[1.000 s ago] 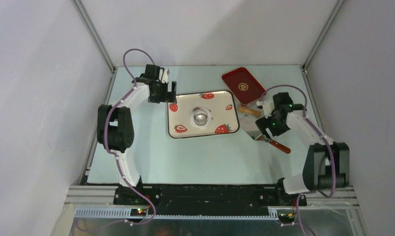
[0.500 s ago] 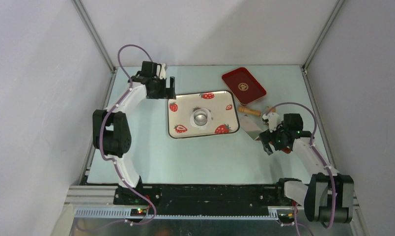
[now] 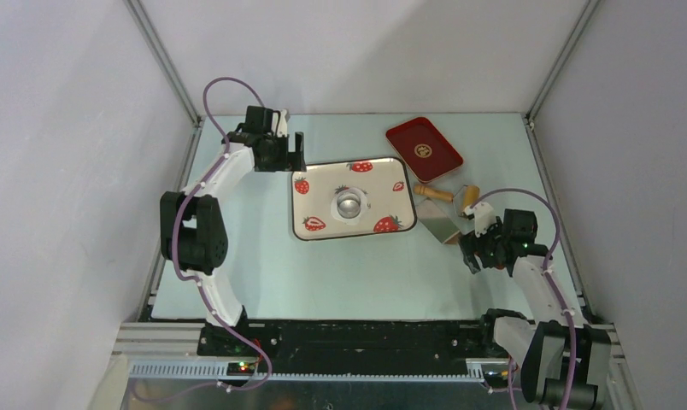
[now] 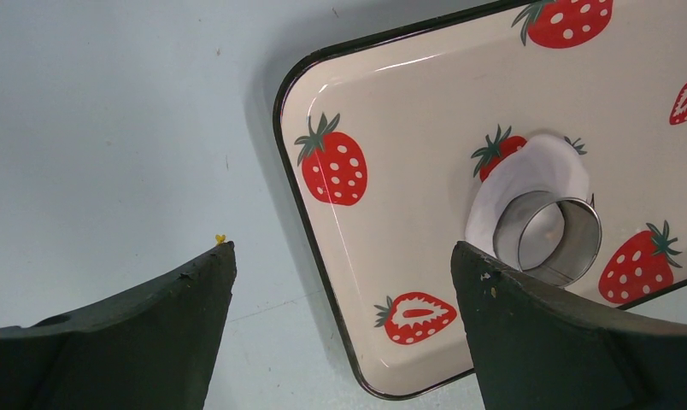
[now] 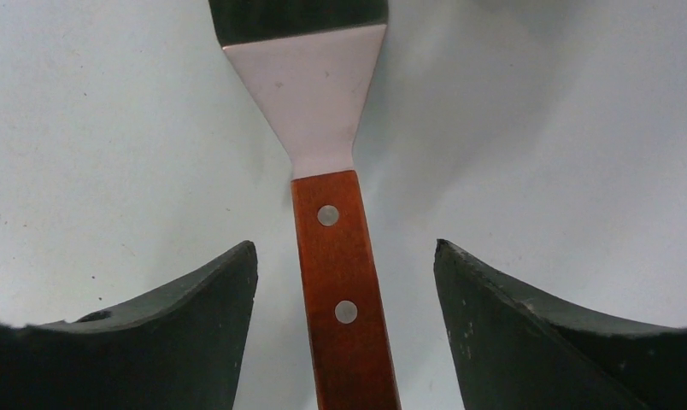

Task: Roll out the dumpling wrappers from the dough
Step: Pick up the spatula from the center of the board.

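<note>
A thin white dumpling wrapper [image 4: 541, 162] lies flat in the middle of the strawberry-print tray [image 3: 383, 184], with a small silvery ring cup [image 3: 349, 203] standing on it. No lump of dough shows in any view. My left gripper [image 3: 294, 158] hovers open over the tray's far-left corner [image 4: 297, 102], and nothing sits between its fingers [image 4: 195, 325]. My right gripper [image 5: 344, 248] is open and straddles the red-brown wooden handle [image 5: 342, 282] of a metal spatula [image 3: 443, 225]. There is a gap on both sides of the handle.
A dark red tray [image 3: 423, 149] sits at the back right. A wooden rolling pin [image 3: 432, 193] lies between it and the spatula blade [image 5: 310, 85]. White walls and metal frame rails enclose the table on three sides.
My right arm has pulled back from beside the rolling pin toward the near right and now sits over the spatula handle. My left arm shifted slightly at first, then stayed put.
</note>
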`<state>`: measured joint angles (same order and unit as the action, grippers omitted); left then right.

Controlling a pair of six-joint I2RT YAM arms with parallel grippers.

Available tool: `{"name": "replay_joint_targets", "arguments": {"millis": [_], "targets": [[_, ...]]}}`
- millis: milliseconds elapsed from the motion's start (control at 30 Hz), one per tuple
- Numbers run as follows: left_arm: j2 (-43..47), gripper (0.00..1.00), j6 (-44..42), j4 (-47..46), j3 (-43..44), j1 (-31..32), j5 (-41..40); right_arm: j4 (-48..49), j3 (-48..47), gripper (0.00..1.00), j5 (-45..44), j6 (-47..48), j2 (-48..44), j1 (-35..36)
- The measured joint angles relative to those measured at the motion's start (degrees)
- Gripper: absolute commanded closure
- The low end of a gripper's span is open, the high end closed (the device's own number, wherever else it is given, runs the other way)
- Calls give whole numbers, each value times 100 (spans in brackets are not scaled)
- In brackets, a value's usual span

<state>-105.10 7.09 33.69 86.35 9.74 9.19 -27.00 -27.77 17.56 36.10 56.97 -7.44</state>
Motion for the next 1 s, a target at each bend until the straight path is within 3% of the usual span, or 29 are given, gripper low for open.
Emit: {"name": "replay_joint_targets", "arguments": {"millis": [67, 100, 133, 167, 233, 533, 800, 867, 1000], "targets": [[0, 0, 2, 0, 0, 0, -2, 79, 79, 42, 94, 42, 7, -26], [0, 0, 2, 0, 0, 0, -2, 120, 114, 58, 131, 79, 17, -31], [0, 0, 4, 0, 0, 0, -2, 162, 146, 65, 166, 111, 35, -33], [0, 0, 7, 0, 0, 0, -2, 197, 173, 79, 201, 155, 57, -35], [0, 0, 24, 0, 0, 0, -2, 201, 212, 98, 352, 195, 125, -35], [0, 0, 42, 2, 0, 0, -35, 52, 131, 100, -105, 236, -525, -85], [0, 0, -28, 35, 76, 0, -350, -1582, -2269, 100, -894, 1108, -243, -57], [-37, 0, -68, 50, 236, 0, -452, -1860, -2763, 100, -1204, 1244, -116, 186], [-188, 0, -68, -11, 503, 0, -570, -2249, -3641, 100, -2127, 1377, 511, 1620]]}}
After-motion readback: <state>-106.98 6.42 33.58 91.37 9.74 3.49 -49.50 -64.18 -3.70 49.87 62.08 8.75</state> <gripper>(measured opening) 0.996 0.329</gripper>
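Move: The spatula's handle lies almost directly beneath the right gripper, roughly 2 cm below and 1 cm back and to the right, already between its open fingers. Its blade reaches out to about 9 cm ahead and 10 cm left. The rolling pin is some 15 cm ahead and 6 cm left, the dark red tray about 28 cm ahead and 13 cm left. From the left hand the handle is roughly 47 cm right, 22 cm back and 11 cm lower. Sink the right gripper about 1 cm, closing its fingers across the spatula's handle between the two rivets; then lift the spatula fast, some 18 cm, swinging a little right and back left while carrying it forward about 6 cm towards the dark red tray. Roll the wrist some 25 degrees, left side down, as it climbs. Late on, ease the empty, open left hand forward and slightly up. ##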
